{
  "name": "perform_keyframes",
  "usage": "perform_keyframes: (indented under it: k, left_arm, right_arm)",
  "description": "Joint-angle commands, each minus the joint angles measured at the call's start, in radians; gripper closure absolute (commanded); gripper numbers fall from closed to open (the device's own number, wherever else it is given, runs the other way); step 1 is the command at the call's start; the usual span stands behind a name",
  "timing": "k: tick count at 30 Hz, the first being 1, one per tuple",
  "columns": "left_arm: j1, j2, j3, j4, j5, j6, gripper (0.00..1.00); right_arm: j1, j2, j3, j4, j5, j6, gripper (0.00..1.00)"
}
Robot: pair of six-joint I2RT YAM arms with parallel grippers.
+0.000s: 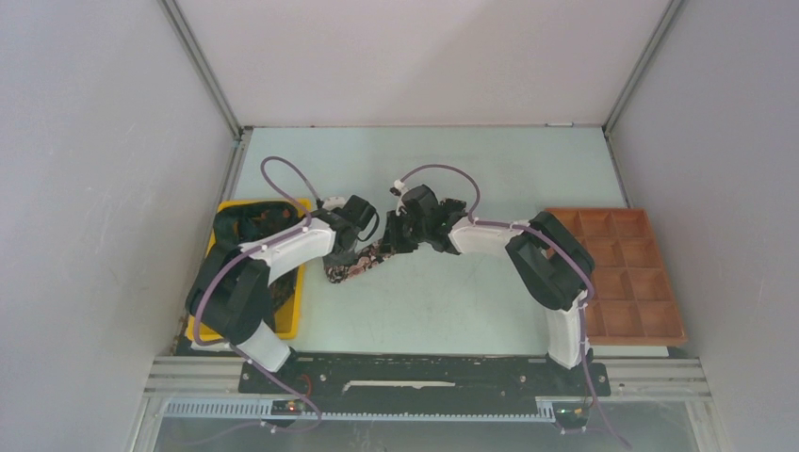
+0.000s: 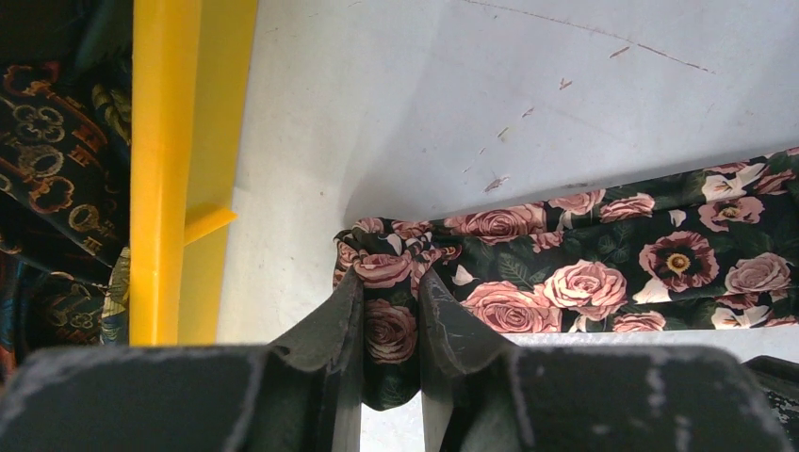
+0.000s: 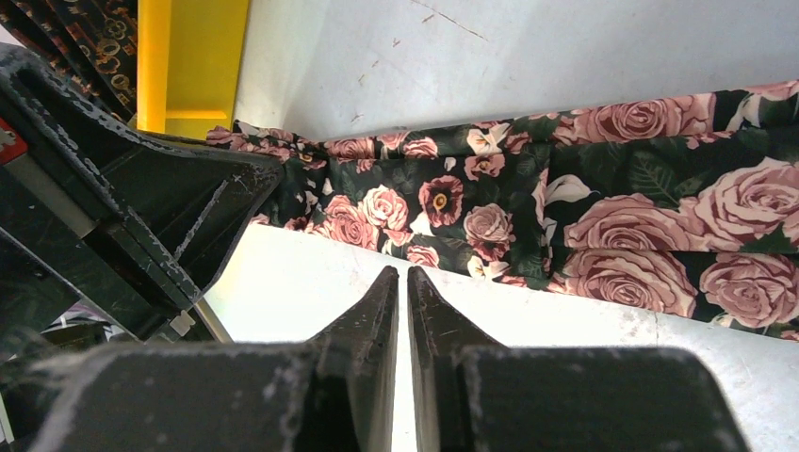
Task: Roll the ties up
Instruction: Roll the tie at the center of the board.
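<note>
A black tie (image 1: pixel 350 267) printed with pink roses lies on the table between the two arms. In the left wrist view it (image 2: pixel 603 254) runs off to the right, and my left gripper (image 2: pixel 391 282) is shut on its bunched end, a fold of cloth hanging between the fingers. In the right wrist view my right gripper (image 3: pixel 398 273) hovers just in front of the tie (image 3: pixel 565 217). Its jaws are all but together with nothing between them. From above, the left gripper (image 1: pixel 363 247) and right gripper (image 1: pixel 400 235) stand close together over the tie.
A yellow bin (image 1: pixel 292 301) at the left holds other dark patterned ties (image 2: pixel 47 141); its wall (image 2: pixel 165 169) is right beside the held end. A brown compartment tray (image 1: pixel 617 273) sits at the right. The left gripper's body (image 3: pixel 141 207) fills the left of the right wrist view.
</note>
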Motion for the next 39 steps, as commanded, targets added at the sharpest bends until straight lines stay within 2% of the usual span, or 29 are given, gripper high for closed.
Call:
perform_keyframes:
  k: [1, 6, 9, 12, 18, 29, 34, 39]
  left_arm:
    - [-0.022, 0.04, 0.042, -0.013, -0.029, -0.06, 0.98]
    - [-0.041, 0.069, 0.068, -0.029, -0.032, -0.082, 0.91]
    - [-0.058, 0.085, 0.086, -0.034, -0.038, -0.091, 0.78]
    - [-0.068, 0.095, 0.106, -0.047, -0.044, -0.095, 0.69]
    - [-0.079, 0.1, 0.132, -0.052, -0.042, -0.094, 0.6]
    - [-0.089, 0.089, 0.148, -0.058, -0.037, -0.094, 0.36]
    - [-0.091, 0.035, 0.133, -0.031, -0.023, -0.094, 0.3]
    - [-0.091, -0.011, 0.113, -0.006, 0.0, -0.099, 0.3]
  right_arm:
    - [-0.012, -0.066, -0.01, 0.02, 0.012, -0.009, 0.89]
    - [-0.028, -0.079, -0.024, 0.027, 0.011, -0.006, 0.9]
    - [-0.038, -0.081, -0.027, 0.027, 0.008, -0.003, 0.9]
    - [-0.047, -0.084, -0.031, 0.029, 0.008, -0.002, 0.9]
    - [-0.058, -0.09, -0.036, 0.031, 0.005, 0.001, 0.9]
    - [-0.062, -0.085, -0.036, 0.032, 0.002, 0.001, 0.9]
    - [-0.065, -0.094, -0.043, 0.036, 0.003, 0.001, 0.91]
    - [-0.076, -0.104, -0.055, 0.041, 0.003, 0.001, 0.91]
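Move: The folded end of the tie is already pinched between the left hand's fingers, just below the hand point. The flat stretch it is being laid towards has its middle about 7 cm to the right, 3 cm ahead and 3 cm lower. The tie's wide tip is some 28 cm right and 14 cm ahead, and the yellow box is centred 22 cm left and about 1 cm back. From the right hand, the folded end lies roughly 12 cm left, 2 cm back and 3 cm down. The tie's folded end starts out held by the left hand, which draws it rightward over the flat stretch, then opens its fingers wide to let the flap go while still sliding right, about 4 cm in all. It finishes with a lift of some 1 cm, straddling the flap. The right hand, fingers kept nearly shut, backs off right by about 3 cm and slightly forward, ahead of the left. ##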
